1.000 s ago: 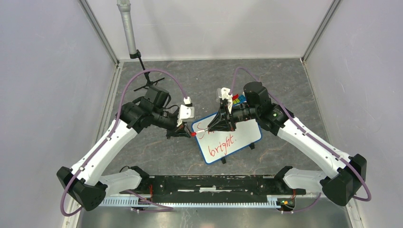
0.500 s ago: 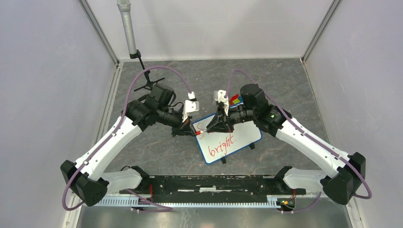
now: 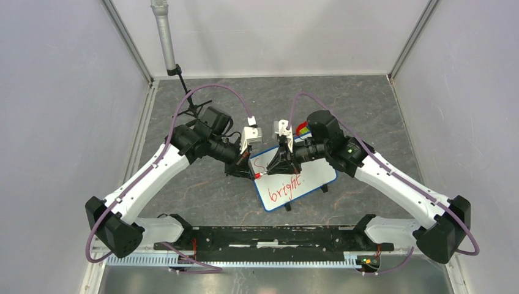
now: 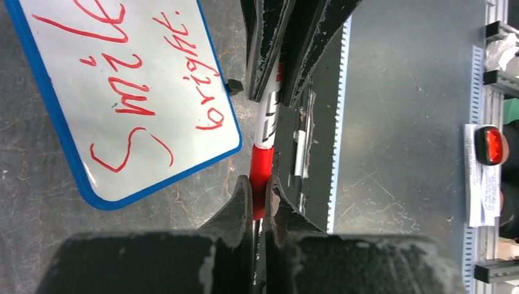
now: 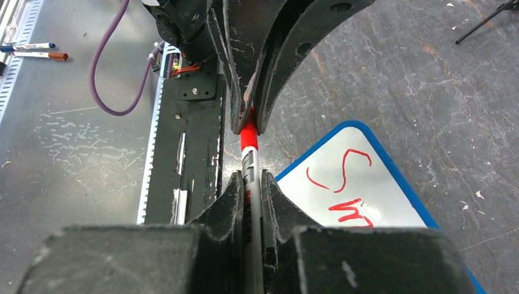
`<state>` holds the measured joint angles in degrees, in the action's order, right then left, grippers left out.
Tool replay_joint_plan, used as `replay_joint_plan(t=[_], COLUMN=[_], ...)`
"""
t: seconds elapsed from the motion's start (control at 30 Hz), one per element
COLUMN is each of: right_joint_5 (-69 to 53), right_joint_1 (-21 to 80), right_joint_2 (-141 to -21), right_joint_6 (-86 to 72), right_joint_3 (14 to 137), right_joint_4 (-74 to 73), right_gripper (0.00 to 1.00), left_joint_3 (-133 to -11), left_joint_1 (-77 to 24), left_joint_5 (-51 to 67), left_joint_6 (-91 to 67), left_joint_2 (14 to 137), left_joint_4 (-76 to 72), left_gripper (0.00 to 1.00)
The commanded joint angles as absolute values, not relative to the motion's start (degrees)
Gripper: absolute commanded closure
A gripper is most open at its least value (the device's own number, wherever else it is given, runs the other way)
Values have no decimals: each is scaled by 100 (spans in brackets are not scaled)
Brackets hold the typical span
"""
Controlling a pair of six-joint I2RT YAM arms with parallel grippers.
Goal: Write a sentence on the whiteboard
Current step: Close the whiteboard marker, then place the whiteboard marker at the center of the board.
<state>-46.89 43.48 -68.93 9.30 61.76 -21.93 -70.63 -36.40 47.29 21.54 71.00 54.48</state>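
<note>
The whiteboard [image 3: 309,179] stands tilted mid-table on small black feet, with its blue rim [image 4: 58,131] and a corner [image 5: 361,125] showing in both wrist views. The sentence [image 3: 286,182] is red lettering: "Smile," and "bright." [image 4: 131,101] are readable, and its first letters [image 5: 346,171] show in the right wrist view. Over the board's left corner a marker [image 4: 267,122] lies between the grippers. My left gripper [image 4: 260,187] is shut on its red cap [image 4: 261,165]. My right gripper [image 5: 250,180] is shut on the marker's white barrel [image 5: 249,160]. Cap and barrel meet end to end.
A microphone stand [image 3: 165,37] with a small tripod foot [image 3: 193,109] rises at the back left. A coloured block [image 3: 303,128] sits behind the right wrist. Two spare markers [image 5: 33,51] lie on the metal strip near the black base rail [image 3: 263,236].
My left gripper moved right with the red cap and the right gripper shifted slightly left. The gap between them has narrowed, and the cap still meets the barrel.
</note>
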Motion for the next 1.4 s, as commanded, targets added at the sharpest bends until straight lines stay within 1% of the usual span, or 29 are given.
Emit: replay_joint_plan(t=[0.0,0.3,0.53,0.67,0.8,0.83,0.87,0.93,0.97,1.07,1.17,1.23,1.37], right_joint_5=[-4849,-5026,-4955,-4685,-4588,-4531,-4474,-4368,-4283,-4293,-4365,-4502,-4737], right_joint_1=[4676,4944,4968,4602,4038,3928,3847,3658,3583,3209,2790,2417,1611], right_joint_2=[-6941,-6927,-6870,-6739,-6600,-6550,-6505,-6437,-6410,-6373,-6366,-6361,-6321], right_joint_6=[1015,1377,1486,1449,1385,1389,1373,1331,1283,1121,935,841,967], right_joint_3=[6047,6077,6179,6427,6717,6794,6852,6955,6992,7066,7081,7052,6894], right_joint_4=[-1842,-1986,-2134,-2262,-2372,-2398,-2414,-2409,-2401,-2329,-2218,-2165,-2269], right_gripper=[100,100,100,91,73,65,55,42,33,17,6,2,2], left_joint_3=[-7650,-7673,-7502,-7315,-7207,-7207,-7212,-7232,-7244,-7242,-7169,-7081,-6705], left_joint_1=[-3757,-3762,-3747,-3574,-3151,-2971,-2821,-2423,-2239,-1577,-1045,-753,-94], left_joint_5=[5790,6456,6332,6039,6021,6037,6034,6014,6027,6012,5803,5520,4884], left_joint_6=[1608,1271,1237,1434,1607,1671,1747,1838,1854,2059,2364,2617,3030], left_joint_2=[7152,7166,7099,6992,6933,6945,6958,6975,6990,7055,7157,7232,7406], left_joint_4=[4157,3921,3948,4234,4537,4663,4752,4892,4942,5182,5469,5695,5862], left_gripper=[98,97,98,98,98,98,98,98,98,98,98,98,98])
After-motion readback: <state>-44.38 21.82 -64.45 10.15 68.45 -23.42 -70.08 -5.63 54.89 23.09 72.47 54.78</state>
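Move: The marker lies between my hands, its red cap end in my left fingers and its white body in my right. Its middle is about 5 cm to the right of my left hand and 1 cm ahead, level with it. From my right hand that middle is only about 1 cm to the left. The whiteboard's middle lies some 9 cm right of my right hand, 2 cm back and 17 cm below; the toy blocks are about 16 cm ahead, 14 cm right and 16 cm below. I keep the capped marker between both hands and ease it back about 2 cm together, my left hand tipping down slightly. Then my right fingers open wide and let go of the body, that hand swinging about 12 cm forward, 9 cm right and up, turning clockwise. My left hand keeps pinching the cap end and swings forward and left, away from the whiteboard, turning counter-clockwise. ##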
